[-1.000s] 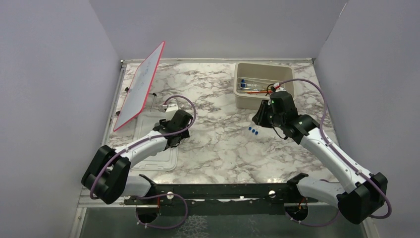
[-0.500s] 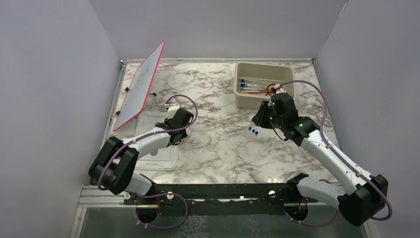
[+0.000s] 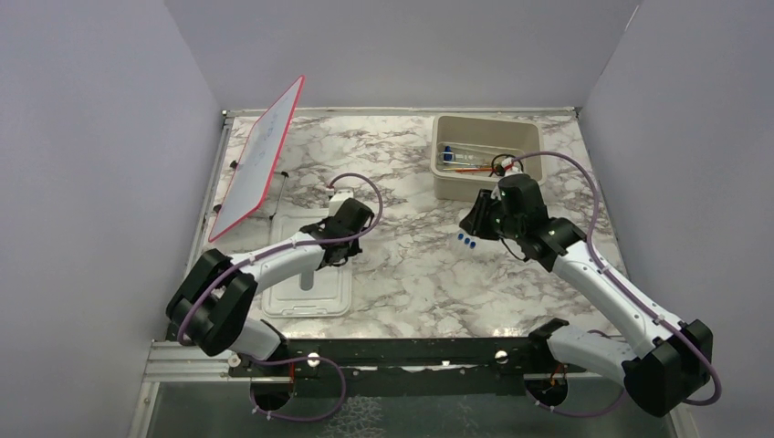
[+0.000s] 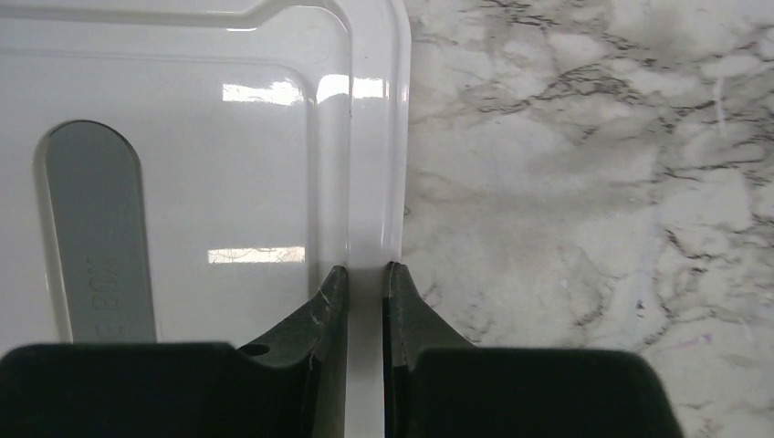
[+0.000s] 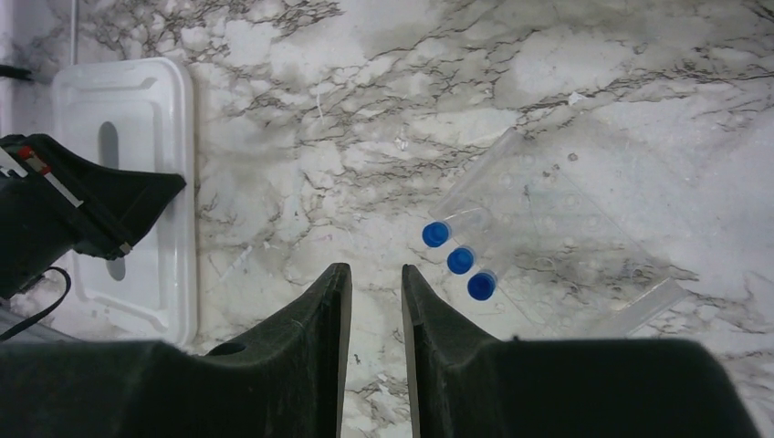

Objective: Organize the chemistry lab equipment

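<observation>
My left gripper (image 4: 365,269) is shut on the right rim of the white slotted lid (image 4: 228,137), which lies at the left of the marble table (image 3: 306,274). In the top view the left gripper (image 3: 351,219) is at that lid's far right corner. Three blue-capped tubes (image 5: 456,260) stand in a clear rack (image 5: 557,228) just right of my right gripper (image 5: 376,269). The right gripper is open with only bare marble between its fingers. In the top view the blue caps (image 3: 466,241) sit below the right gripper (image 3: 476,219). More tubes and an orange-red stick (image 3: 470,170) lie in the beige tub (image 3: 436,178).
A red-framed white board (image 3: 260,155) leans at the back left, close behind the lid. The beige tub stands at the back right, just behind the right wrist. Grey walls close in the table on three sides.
My left gripper has closed on the lid's rim and moved right, and the lid has shifted right with it. The right arm has barely moved.
</observation>
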Controlling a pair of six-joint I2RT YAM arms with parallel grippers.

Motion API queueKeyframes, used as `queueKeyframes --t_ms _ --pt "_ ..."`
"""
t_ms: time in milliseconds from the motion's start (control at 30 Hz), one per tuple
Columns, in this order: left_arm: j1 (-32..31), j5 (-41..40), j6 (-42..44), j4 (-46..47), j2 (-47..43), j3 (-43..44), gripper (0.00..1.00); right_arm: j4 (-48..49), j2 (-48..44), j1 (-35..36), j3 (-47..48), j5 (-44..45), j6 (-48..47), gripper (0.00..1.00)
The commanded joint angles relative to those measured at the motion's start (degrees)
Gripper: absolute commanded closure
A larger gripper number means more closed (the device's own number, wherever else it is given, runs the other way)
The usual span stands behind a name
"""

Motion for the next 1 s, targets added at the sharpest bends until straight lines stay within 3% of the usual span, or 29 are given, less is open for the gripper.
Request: queueKeyframes --t_ms 0,200,333,400,667,967 --pt "-2.4 4.4 -0.4 0.1 -4.4 3.4 0.91 5.7 -0.1 -0.1 -1.5 -8.3 0.3 0.68" --pt "-3.6 14.0 0.5 6.5 -10.0 2.2 0.91 14.9 2.9 0.7 -3.1 -17.1 2.6 0.65" --pt "-3.9 17.3 1.8 10.9 -12.7 -0.2 0.93 19.9 7.5 1.8 -1.5 -20.0 5.2 0.55" --pt "-4.1 18.6 2.3 12.6 -13.8 -1.5 0.94 21.5 10.6 3.1 0.3 -19.6 6.0 0.47" --pt "-4.5 22.7 3.7 17.1 -16.1 -4.6 0.95 24.7 24.7 7.9 8.9 -17.3 9.5 0.31" --pt "-4.7 24.4 4.6 18.6 -19.4 -6.6 0.95 24.9 35.3 8.6 14.5 -15.9 14.9 0.3"
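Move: The left hand already has the lid's right rim pinched; the lid's middle is about 9 cm to its left and 3 cm back. The box it belongs on stands some 22 cm ahead and 28 cm to the right, its middle about 3 cm higher. From the empty right hand, the lid's middle lies roughly 31 cm left, 2 cm back and 14 cm below; the clear tube rack is some 5 cm ahead, 4 cm right and 12 cm down. Keeping its pinch on the lid's right rim, the left hand carries that side about 9 cm right and as much up, easing back a little while tilting its right side up and turning clockwise, each by some 25 degrees. Meanwhile the right hand sweeps about 16 cm left, slightly forward and down, fingers opening wide as they come close to the lid's far right corner; contact there can't be seen. ##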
